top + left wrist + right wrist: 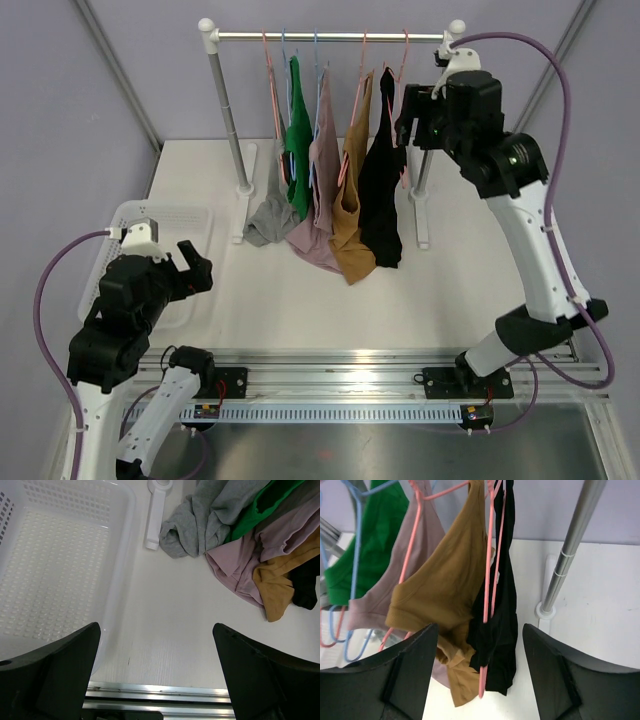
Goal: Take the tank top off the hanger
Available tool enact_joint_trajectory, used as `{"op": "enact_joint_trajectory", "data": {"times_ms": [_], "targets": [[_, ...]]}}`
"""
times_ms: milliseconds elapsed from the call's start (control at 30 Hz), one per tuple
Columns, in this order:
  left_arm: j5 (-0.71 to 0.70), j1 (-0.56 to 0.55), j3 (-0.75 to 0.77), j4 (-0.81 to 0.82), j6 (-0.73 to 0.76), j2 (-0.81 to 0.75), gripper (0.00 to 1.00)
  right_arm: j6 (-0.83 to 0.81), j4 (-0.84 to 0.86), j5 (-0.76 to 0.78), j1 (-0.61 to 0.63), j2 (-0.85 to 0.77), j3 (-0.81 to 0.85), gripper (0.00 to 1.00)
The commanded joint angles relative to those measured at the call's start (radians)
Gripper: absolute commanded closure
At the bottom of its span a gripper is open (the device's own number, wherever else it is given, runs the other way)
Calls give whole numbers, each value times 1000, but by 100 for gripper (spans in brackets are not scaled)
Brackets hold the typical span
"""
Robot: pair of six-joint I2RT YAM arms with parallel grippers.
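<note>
Several tank tops hang on hangers from the rail (330,37): grey, green, mauve, brown and black. The black tank top (380,190) (502,605) is the rightmost, on a pink hanger (487,580), its lower end bunched on the table. My right gripper (405,125) (480,630) is up beside the rail's right end. It is open, its two fingers still short of the black top and the hanger. The brown top (445,580) hangs just left. My left gripper (195,265) (156,627) hovers open and empty over the table's near left.
A white perforated basket (190,215) (122,555) sits at the left beside my left gripper. The rack's right upright (570,545) stands close to my right gripper, its foot (422,225) on the table. The left upright's foot (155,515) lies by the grey top (200,525).
</note>
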Motion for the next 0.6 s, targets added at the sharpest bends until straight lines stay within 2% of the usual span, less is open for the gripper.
{"op": "enact_joint_trajectory", "data": {"times_ms": [0,133,200,267,300,500,567], "targets": [[34,-4,-8,33,22,-16,1,-80,1,51,5,109,106,25],[43,-4,-11,39,25,-14,1,-117,-13,71,-1,233,220,30],[46,-4,-13,39,26,-14,1,-123,-34,81,-2,300,266,42],[51,-4,-13,39,26,-14,1,-129,-45,92,-4,339,324,48],[57,-4,-13,38,26,-16,1,-132,-45,97,-7,362,346,58],[61,-4,-25,47,29,-28,1,-126,-22,106,-15,384,332,67],[68,-4,-25,48,29,-25,1,-126,-17,107,-18,384,327,74]]}}
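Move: The black tank top on the rightmost pink hanger hangs ahead of the right hand, its middle some 12 cm forward, 3 cm left and 12 cm below. The mustard top beside it is about 13 cm to the hand's left and 12 cm ahead, at a similar height; the rack's right post stands roughly 12 cm ahead and 10 cm to the right. From the left hand the black top is about 30 cm forward and 50 cm right. Forward and down goes the right hand, about 10 cm out and 6 cm lower, drifting a little left and slowing as it arrives at the near part of the pink hanger with the black tank top. The fingers close from wide to nearly shut, bringing their tips around the hanger's near side, while the wrist rolls about 10 degrees, left side down. ##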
